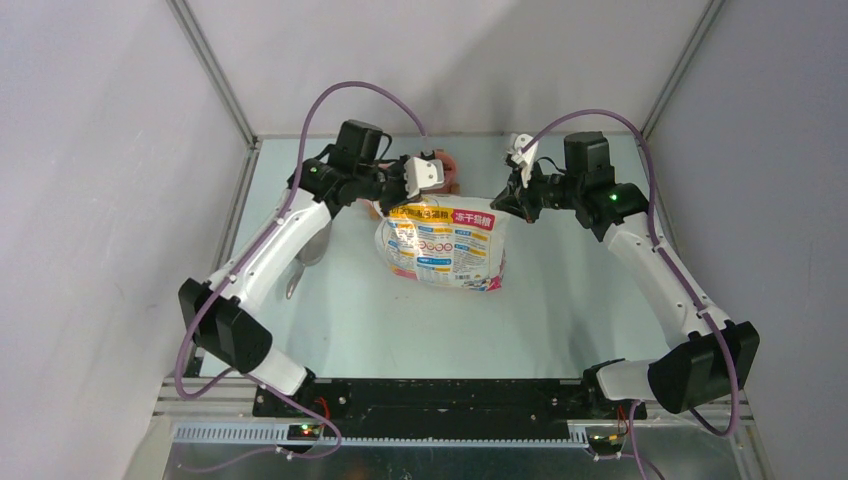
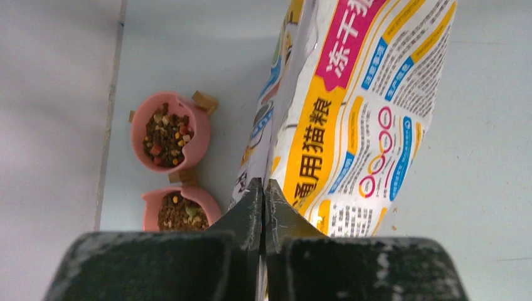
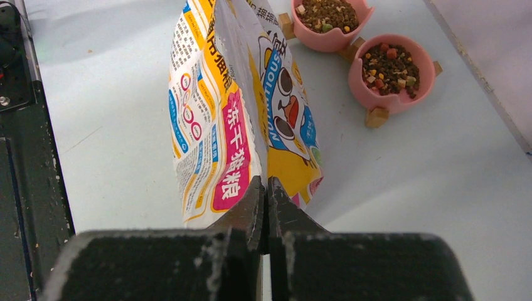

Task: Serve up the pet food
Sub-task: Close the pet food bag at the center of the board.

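The printed cat-food bag (image 1: 445,245) stands on the table between both arms, held at its upper edge. My left gripper (image 2: 263,188) is shut on one corner of the bag (image 2: 351,113). My right gripper (image 3: 265,188) is shut on the other corner of the bag (image 3: 226,113). Pet food (image 3: 389,66) lies as brown kibble with coloured bits in two pink bowls (image 3: 392,88) (image 3: 326,37) on the table beyond the bag. The left wrist view shows the same pet food (image 2: 166,133) in both bowls (image 2: 201,141) (image 2: 150,204), to the left of the bag.
A grey metal scoop (image 1: 305,255) lies on the table under the left arm. A few loose crumbs (image 2: 395,227) sit on the surface by the bag. The enclosure's walls (image 1: 120,150) stand close on both sides, and the black base rail (image 1: 450,395) runs along the near edge.
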Tool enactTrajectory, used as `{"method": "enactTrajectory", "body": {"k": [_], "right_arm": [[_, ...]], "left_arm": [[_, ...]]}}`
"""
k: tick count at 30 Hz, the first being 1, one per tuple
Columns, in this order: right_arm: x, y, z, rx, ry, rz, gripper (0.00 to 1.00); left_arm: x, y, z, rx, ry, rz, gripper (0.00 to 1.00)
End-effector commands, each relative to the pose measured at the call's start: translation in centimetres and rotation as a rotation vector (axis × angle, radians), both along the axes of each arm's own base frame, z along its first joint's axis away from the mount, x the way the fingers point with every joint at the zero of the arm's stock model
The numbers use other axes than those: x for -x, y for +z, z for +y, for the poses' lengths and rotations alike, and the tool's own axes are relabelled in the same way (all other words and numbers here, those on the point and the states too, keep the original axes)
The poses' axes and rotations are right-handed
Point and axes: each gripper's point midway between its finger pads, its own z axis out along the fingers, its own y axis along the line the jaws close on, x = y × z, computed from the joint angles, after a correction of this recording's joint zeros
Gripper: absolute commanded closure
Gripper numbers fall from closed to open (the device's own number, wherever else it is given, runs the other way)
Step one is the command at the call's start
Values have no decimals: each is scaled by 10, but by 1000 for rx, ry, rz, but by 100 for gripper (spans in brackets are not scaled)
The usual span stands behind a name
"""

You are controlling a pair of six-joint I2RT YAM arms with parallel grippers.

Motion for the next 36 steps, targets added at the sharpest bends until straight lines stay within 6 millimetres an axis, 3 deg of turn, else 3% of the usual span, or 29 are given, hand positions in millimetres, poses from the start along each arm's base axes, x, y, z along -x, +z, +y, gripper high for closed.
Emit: {"method": "enactTrajectory", "body": {"k": [1, 19, 36], "right_arm": [[-19, 29, -51, 82, -215, -111, 100], [-15, 31, -58, 92, -236, -116, 100], [-10, 33, -60, 93, -229, -118, 100]], "left_arm": [[-29, -22, 145, -334, 428, -24, 100], [-32, -27, 214, -425, 640, -84, 100], [-37, 7, 250, -403, 752, -186, 100]]}}
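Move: The left hand pinches the pet food bag's top edge; that edge's left corner is about 7 cm to its left and 1 cm ahead, at about the same height. Nearly 20 cm lower stand the left bowl, some 9 cm ahead and 7 cm left, and the right bowl, 12 cm ahead and 6 cm right; the scoop lies 24 cm left and 7 cm back. From the right hand, the left corner is some 25 cm left and 2 cm ahead, roughly level. Leftward along the pet food bag's top seal, away from the right hand, the left hand runs its shut fingers about 12 cm, at first pinching the edge and by the end clear of its left corner. It drifts slightly forward and swings some 20 degrees counter-clockwise. The right hand keeps its pinch on the right top corner, practically still. ##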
